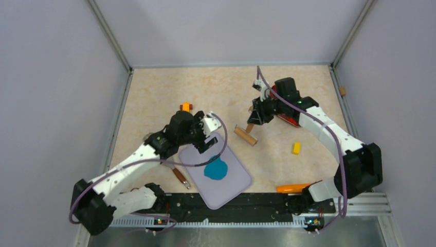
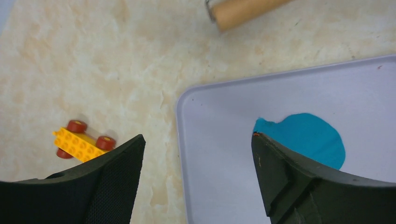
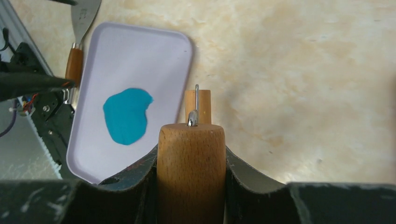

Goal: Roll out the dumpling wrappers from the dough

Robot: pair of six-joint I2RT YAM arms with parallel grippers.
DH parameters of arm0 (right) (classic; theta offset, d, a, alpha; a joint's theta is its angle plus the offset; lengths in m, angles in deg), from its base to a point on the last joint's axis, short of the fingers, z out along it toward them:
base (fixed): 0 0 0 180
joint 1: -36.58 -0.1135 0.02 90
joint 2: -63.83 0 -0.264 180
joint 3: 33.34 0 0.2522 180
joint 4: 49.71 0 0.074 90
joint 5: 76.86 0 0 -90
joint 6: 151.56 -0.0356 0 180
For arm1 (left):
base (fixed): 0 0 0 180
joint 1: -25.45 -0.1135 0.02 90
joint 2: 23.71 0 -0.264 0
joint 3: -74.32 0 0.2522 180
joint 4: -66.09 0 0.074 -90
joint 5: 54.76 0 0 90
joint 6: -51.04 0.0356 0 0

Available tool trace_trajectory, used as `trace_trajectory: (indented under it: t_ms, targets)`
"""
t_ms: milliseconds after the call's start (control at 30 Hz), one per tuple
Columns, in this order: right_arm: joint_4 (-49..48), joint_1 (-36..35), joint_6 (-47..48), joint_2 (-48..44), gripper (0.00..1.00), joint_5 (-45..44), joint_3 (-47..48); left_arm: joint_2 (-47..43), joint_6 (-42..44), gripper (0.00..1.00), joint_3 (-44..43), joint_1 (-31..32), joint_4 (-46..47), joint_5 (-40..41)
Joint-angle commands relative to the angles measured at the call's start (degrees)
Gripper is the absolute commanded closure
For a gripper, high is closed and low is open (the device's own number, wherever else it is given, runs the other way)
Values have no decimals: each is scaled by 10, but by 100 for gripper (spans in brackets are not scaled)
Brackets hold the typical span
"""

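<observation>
The dough (image 1: pixel 216 169) is a flattened teal-blue patch on the lavender mat (image 1: pixel 234 180). No dumpling wrappers show in any view. My left gripper (image 1: pixel 205 141) hangs open over the mat's far edge, near the far right corner. In the left wrist view its jaws (image 2: pixel 198 137) stand wide apart with nothing between them, over the mat's edge (image 2: pixel 224 116), with the dough (image 2: pixel 308 137) by the right finger. My right gripper (image 1: pixel 255 117) is shut on the wooden roller's handle (image 3: pixel 191 163). The roller's head (image 1: pixel 246 136) rests on the table beyond the mat (image 3: pixel 135 56) and the dough (image 3: pixel 125 115).
A yellow toy block with red wheels (image 1: pixel 185 107) (image 2: pixel 81 142) lies behind the left gripper. A wooden-handled spatula (image 1: pixel 180 177) (image 3: pixel 74 60) lies left of the mat. A small yellow brick (image 1: pixel 296 148) and an orange piece (image 1: pixel 293 188) lie at the right. Walls enclose the table.
</observation>
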Motion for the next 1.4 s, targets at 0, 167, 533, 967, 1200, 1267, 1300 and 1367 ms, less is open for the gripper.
trace_trajectory:
  t_ms: [0, 167, 533, 967, 1200, 1267, 1300, 1367]
  targets:
    - [47, 48, 38, -67, 100, -6, -16, 138, 10, 18, -127, -70, -82, -85]
    - [82, 87, 58, -113, 100, 15, -49, 327, 22, 40, -280, -128, -260, -102]
    - [54, 150, 23, -159, 100, 32, -97, 496, 19, 48, -350, -173, -305, -123]
    - [44, 183, 2, -147, 100, 29, -99, 544, -3, 76, -340, -171, -244, -103]
    - [64, 195, 15, -152, 100, 23, -106, 575, 19, 88, -369, -156, -259, -122]
    - [63, 195, 14, -153, 100, 21, -114, 580, 24, 93, -373, -149, -258, -123]
    - [63, 195, 15, -152, 100, 20, -118, 584, 25, 95, -378, -144, -258, -123]
    - [62, 196, 17, -149, 100, 18, -127, 591, 26, 98, -395, -138, -255, -122]
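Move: The grey tray's far rim, near its outer right corner, lies about 8 cm ahead of the left hand, 2 cm to its left and 16 cm below. On the tray the dough sits some 5 cm back and 2 cm right of that hand; the yellow toy car is 17 cm ahead and 11 cm left. From the right hand, still holding the rolling pin, the rim lies about 2 cm ahead, 17 cm left; the yellow block 3 cm back, 19 cm right. Bring the left gripper forward over the tray's far rim, then straight down, about 15 cm in all, tipping the wrist some 45 degrees so the fingers point down. Half-close on the way and shut the fingers on the rim at the bottom, one on either side. Meanwhile carry the rolling pin right, away from the tray, about 11 cm, turning it slightly clockwise. ##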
